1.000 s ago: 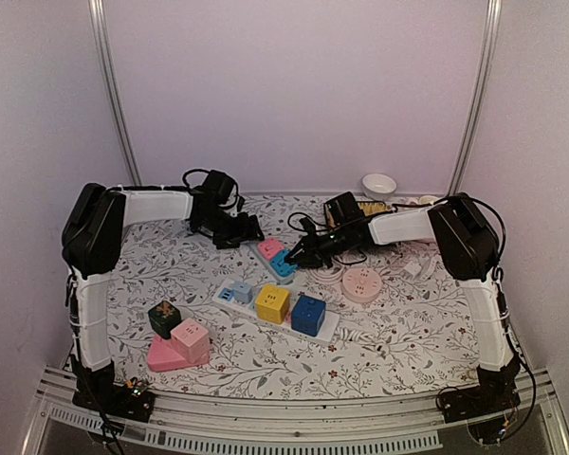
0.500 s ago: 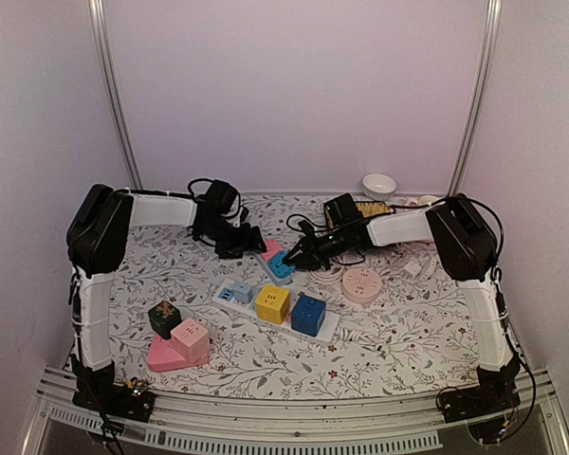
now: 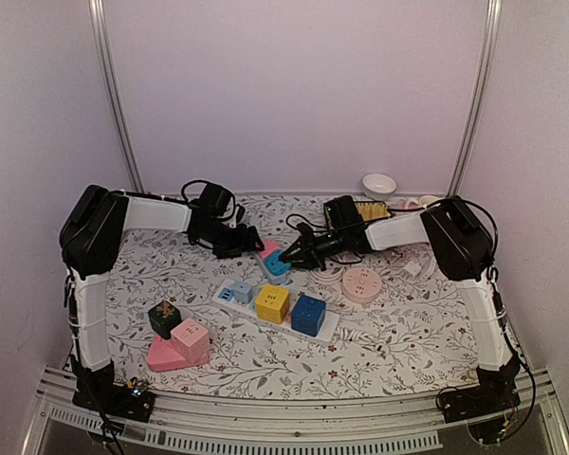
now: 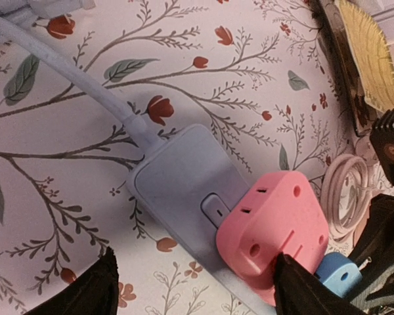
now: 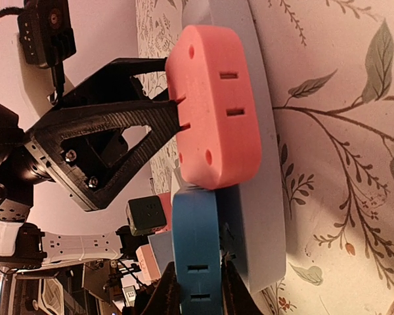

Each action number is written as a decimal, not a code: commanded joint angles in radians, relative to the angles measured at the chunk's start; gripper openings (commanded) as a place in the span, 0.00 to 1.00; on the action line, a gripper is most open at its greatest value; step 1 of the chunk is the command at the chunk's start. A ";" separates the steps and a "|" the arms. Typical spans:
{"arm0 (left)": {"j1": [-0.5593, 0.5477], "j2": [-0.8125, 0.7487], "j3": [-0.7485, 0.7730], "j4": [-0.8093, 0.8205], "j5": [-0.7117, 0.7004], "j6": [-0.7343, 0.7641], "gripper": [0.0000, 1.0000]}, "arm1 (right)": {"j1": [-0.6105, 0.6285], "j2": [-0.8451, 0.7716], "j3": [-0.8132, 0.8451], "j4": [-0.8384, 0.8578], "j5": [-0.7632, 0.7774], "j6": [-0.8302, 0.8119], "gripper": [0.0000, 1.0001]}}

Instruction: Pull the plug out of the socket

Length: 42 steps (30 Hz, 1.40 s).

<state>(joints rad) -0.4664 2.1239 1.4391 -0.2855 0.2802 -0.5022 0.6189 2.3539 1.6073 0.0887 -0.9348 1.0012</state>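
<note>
A pale grey-blue socket strip (image 4: 177, 180) lies on the flowered cloth, with a pink plug (image 4: 276, 226) and a blue plug (image 4: 338, 277) seated on it side by side. My left gripper (image 4: 200, 294) is open and straddles the strip's pink end. One finger stands against the pink plug's corner and the other over bare cloth. My right gripper (image 5: 197, 296) is shut on the blue plug (image 5: 196, 249), its fingers pressed to both flanks. In the top view both grippers meet at the strip (image 3: 266, 256) in the middle back.
A long white strip (image 3: 229, 301) with yellow and blue cube plugs lies nearer the front. A round pink socket (image 3: 361, 282) sits to the right and a pink triangular base (image 3: 161, 358) with cubes at the front left. A white bowl (image 3: 378, 184) stands at the back. A coiled white cable (image 4: 347, 193) lies beside the plugs.
My left arm's open gripper has come down around the strip's pink end. The right gripper has stayed shut on the blue plug, shifting slightly left.
</note>
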 commanded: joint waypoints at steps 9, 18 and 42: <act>-0.005 0.039 -0.100 -0.092 -0.033 0.030 0.81 | 0.000 -0.048 -0.033 0.329 -0.096 0.115 0.04; -0.004 0.047 -0.102 -0.090 -0.030 0.027 0.81 | -0.001 -0.063 -0.085 0.468 -0.101 0.194 0.04; -0.005 -0.025 0.050 -0.121 0.032 0.048 0.81 | -0.121 -0.120 0.004 -0.071 0.227 -0.174 0.04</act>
<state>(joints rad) -0.4648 2.1109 1.4425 -0.3164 0.2924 -0.4866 0.5175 2.2467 1.5269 0.2405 -0.8455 0.9890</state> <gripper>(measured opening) 0.809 0.142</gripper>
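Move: The blue plug is already pinched in the right hand, its middle about 1 cm left of the fingers' grip. Below it lies the short grey socket, its middle about 3 cm left of the hand, 2 ahead and 4 below. From this hand the pink plug stands roughly 4 cm left and 4 ahead, the yellow plug 11 back and 2 left, and the cord coil 10 right. From the left hand the blue plug is about 7 cm right and 3 back. The blue plug, kept in the right fingers, is first tilted in place, the fingertips tipping slowly upward, then drawn up about 5 cm off the socket, its tilt reaching some 15 degrees. Then the right hand carries it nearly level, forward and to the right by about 5 cm each, tipping back down and turning slightly clockwise. The left hand stays put, open, one fingertip still against the pink plug. ##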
